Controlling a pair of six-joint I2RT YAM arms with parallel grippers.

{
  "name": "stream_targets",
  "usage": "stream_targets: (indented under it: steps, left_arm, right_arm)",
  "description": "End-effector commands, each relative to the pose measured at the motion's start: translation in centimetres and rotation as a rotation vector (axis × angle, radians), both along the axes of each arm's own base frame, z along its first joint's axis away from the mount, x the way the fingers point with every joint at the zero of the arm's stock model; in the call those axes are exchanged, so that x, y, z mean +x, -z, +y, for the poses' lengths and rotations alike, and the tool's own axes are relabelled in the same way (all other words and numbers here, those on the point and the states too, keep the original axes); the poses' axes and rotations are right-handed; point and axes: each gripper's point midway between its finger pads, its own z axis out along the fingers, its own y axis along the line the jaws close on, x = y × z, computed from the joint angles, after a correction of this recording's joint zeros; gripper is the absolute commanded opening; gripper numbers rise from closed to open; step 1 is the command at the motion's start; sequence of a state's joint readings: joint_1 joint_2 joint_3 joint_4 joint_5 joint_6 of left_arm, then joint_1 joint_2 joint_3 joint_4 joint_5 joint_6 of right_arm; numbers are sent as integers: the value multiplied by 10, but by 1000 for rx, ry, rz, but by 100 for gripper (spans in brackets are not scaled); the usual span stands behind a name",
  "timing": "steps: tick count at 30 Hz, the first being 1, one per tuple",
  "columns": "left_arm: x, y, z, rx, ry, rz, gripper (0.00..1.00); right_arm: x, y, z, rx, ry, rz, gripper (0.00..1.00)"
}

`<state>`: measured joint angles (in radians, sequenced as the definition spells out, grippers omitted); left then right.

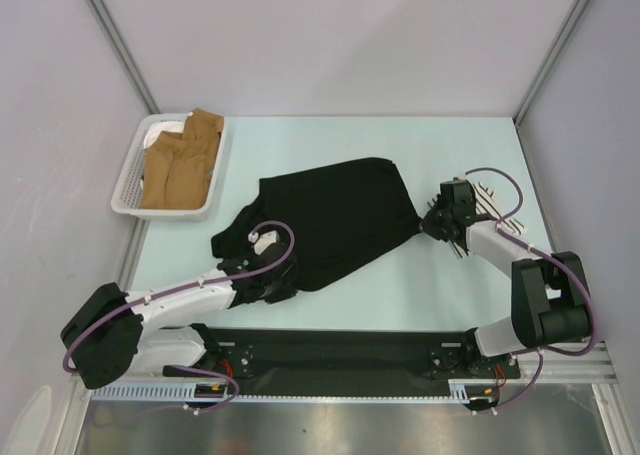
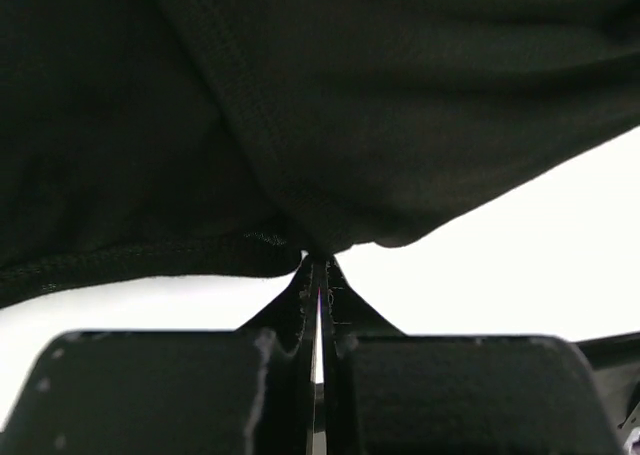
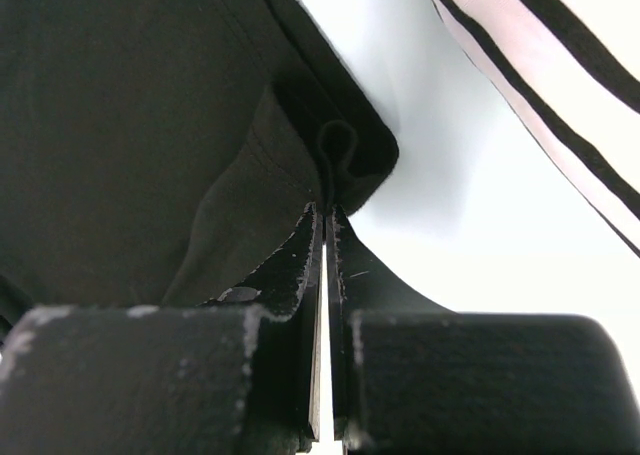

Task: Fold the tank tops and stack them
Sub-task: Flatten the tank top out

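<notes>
The plain black tank top (image 1: 330,220) lies spread across the middle of the table. My left gripper (image 1: 275,287) is shut on its near left edge; the left wrist view shows the black cloth (image 2: 300,105) pinched at the tips of my left gripper (image 2: 318,260). At the right corner of the cloth, my right gripper (image 1: 428,225) is shut on it, with a fold of the hem (image 3: 345,155) caught between the tips of that gripper (image 3: 327,210). The striped white tank top (image 1: 490,215) lies under the right arm; its stripes (image 3: 540,95) show in the right wrist view.
A white basket (image 1: 135,180) at the back left holds brown folded cloth (image 1: 182,160). Grey walls close the table at the back and both sides. A black strip with both arm bases runs along the near edge (image 1: 340,350).
</notes>
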<state>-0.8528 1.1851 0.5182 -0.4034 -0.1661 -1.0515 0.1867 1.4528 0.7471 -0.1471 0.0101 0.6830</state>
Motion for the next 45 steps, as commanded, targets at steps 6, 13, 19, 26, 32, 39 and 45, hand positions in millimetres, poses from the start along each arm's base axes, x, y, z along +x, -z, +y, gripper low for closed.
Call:
stream_targets:
  steps: [6,13,19,26,32,39,45]
  left_arm:
    - [24,-74,-1,-83,-35,-151,0]
    - [43,-143,29,-209,-57,-276,0]
    - [48,-153,41,-207,-64,-286,0]
    - [20,-123,29,-328,-30,-214,0]
    - [-5,-88,30,-329,-23,-140,0]
    - [26,-126,29,-290,-10,-228,0]
    - [49,-129,29,-273,-3,-243,1]
  right_arm:
    - [4,-51,-1,18,8,-132,0]
    - [-1,-106,-1,32,-4,-250,0]
    - [-6,-120,-1,29,-20,-255,0]
    - [-43,-102,-10,17,-2,-165,0]
    - [-71,-71,-12,9,-17,-101,0]
    - [-61,-73,11,66,-104,-88,0]
    - [-50,-49,20,76,-125,-26,0]
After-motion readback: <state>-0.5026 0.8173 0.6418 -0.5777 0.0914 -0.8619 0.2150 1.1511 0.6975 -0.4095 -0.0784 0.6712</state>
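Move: Both hands already pinch the black tank top by its near edge, and its spread middle is where it has to flatten. From the left hand that middle lies about 20 cm ahead and 8 cm to the right, a touch lower; from the right hand, some 22 cm left, 2 cm ahead and slightly lower. The folded striped tank top is about 12 cm right and 3 cm ahead of the right hand; the white basket is about 36 cm ahead and 27 cm left of the left hand. Keeping their pinches on the black tank top, both hands raise its near edge together, the left by about 15 cm with a little forward and left, the right by about 10 cm. They then draw back while sinking, the right some 7 cm towards the base and still going down; the left, its fingers tilting up and outward, finally reverses forward and up. ##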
